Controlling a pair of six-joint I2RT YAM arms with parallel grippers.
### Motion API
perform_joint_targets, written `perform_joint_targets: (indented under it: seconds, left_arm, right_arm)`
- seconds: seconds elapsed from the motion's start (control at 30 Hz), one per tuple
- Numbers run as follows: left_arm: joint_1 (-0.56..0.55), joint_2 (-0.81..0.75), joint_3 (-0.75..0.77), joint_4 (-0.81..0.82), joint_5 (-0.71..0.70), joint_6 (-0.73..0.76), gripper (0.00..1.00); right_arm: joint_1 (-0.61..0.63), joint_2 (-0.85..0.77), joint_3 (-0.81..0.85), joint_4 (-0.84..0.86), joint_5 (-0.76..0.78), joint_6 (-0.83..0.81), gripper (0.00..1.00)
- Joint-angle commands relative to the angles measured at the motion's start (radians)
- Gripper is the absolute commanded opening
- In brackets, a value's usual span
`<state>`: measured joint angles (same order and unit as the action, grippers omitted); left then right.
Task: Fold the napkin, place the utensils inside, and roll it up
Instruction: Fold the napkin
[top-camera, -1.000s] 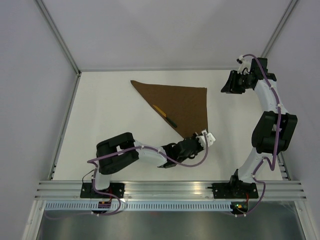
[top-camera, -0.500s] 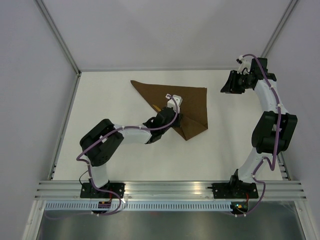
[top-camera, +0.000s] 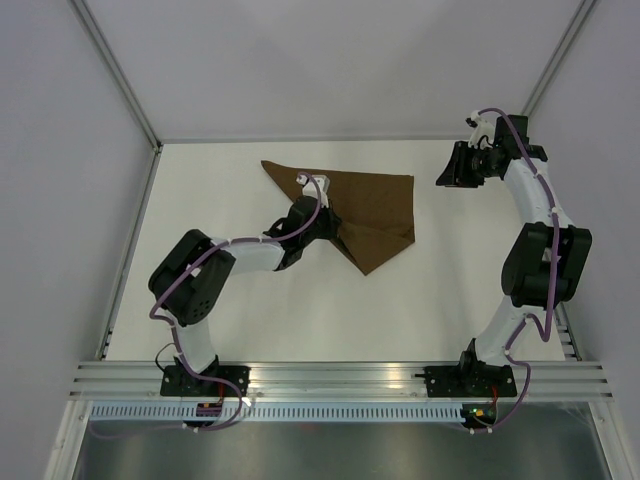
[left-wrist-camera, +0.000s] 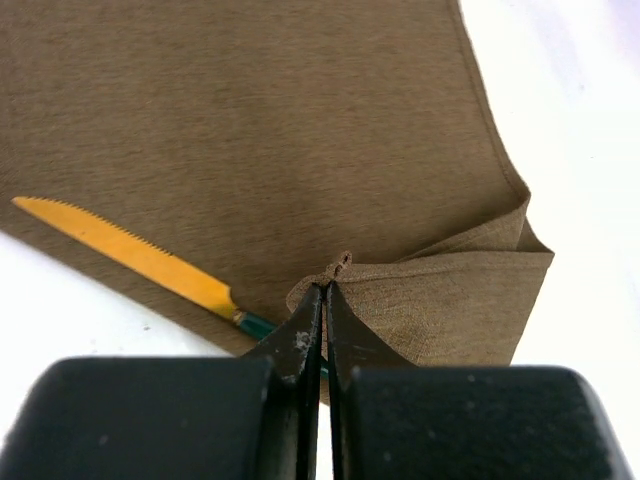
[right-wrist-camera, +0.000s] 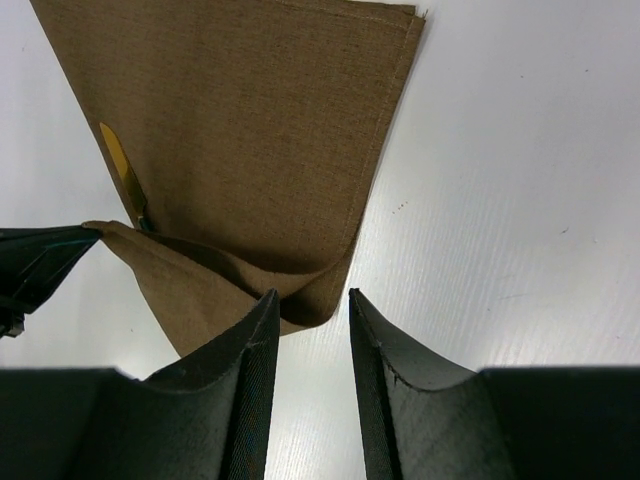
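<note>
The brown napkin (top-camera: 378, 198) lies as a folded triangle at the back of the table. My left gripper (top-camera: 333, 224) is shut on its near corner, lifting that flap (left-wrist-camera: 450, 290) over the cloth. The knife-like utensil (left-wrist-camera: 130, 250) lies along the napkin's left edge, yellow blade showing and green handle (left-wrist-camera: 258, 323) running under the left fingers (left-wrist-camera: 300, 335). In the right wrist view the napkin (right-wrist-camera: 250, 120), the utensil (right-wrist-camera: 122, 170) and the left gripper's tip (right-wrist-camera: 40, 262) all show. My right gripper (top-camera: 445, 172) hovers open and holds nothing, beside the napkin's right corner (right-wrist-camera: 312, 295).
The white table (top-camera: 220, 300) is bounded by a metal frame rail (top-camera: 130, 250) on the left and grey walls behind. Both arm bases (top-camera: 340, 385) sit at the near edge. The left arm stretches diagonally across the table's near left part.
My left gripper has carried the napkin's near corner away from the front, back and left over the utensil, folding the cloth back. The right gripper has shifted slightly left.
</note>
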<state>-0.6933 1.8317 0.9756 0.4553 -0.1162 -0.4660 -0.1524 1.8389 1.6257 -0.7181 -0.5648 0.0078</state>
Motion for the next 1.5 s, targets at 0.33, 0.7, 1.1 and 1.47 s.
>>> perform_joint_targets:
  seconds: [0.33,0.7,1.1,1.47]
  left_arm:
    - [0.123,-0.012,0.077,-0.055,0.092,-0.106,0.02]
    - [0.221,0.041,0.118,-0.066,0.190,-0.140,0.02]
    - [0.288,0.112,0.150,-0.058,0.262,-0.181,0.02]
    - [0.331,0.164,0.170,-0.053,0.335,-0.207,0.05]
  right_arm:
    - [0.016,-0.004,0.033,0.002,0.000,0.001,0.40]
    - [0.030,-0.006,0.031,0.000,0.011,0.001,0.39]
    - [0.042,0.006,0.031,0.002,0.031,0.001,0.39]
    - [0.056,0.020,0.030,0.002,0.055,0.001,0.39]
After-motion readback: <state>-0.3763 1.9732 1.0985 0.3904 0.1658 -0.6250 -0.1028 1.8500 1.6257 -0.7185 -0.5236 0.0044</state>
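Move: My left hand holds the napkin's near-right corner shut in its fingers. It is going to the diagonal edge by the knife's blade tip, about 9 cm ahead, 10 cm to my left and some 6 cm below. The knife's middle lies roughly 2 cm ahead and 3 cm left, and the napkin's far-right corner 17 cm ahead and 21 cm right. From my right hand, that blade-tip spot is around 38 cm left, 6 cm back and 14 cm lower. Still pinching the napkin corner, I draw it with my left hand forward and left in equal measure, about 11 cm in all, over the knife from its handle towards the blade tip. I travel nearly level at first, then slow and sink some 3 cm towards the cloth. Meanwhile the wrist tips down and rolls its left side lower, about 10 degrees each, with the fingers staying shut. ##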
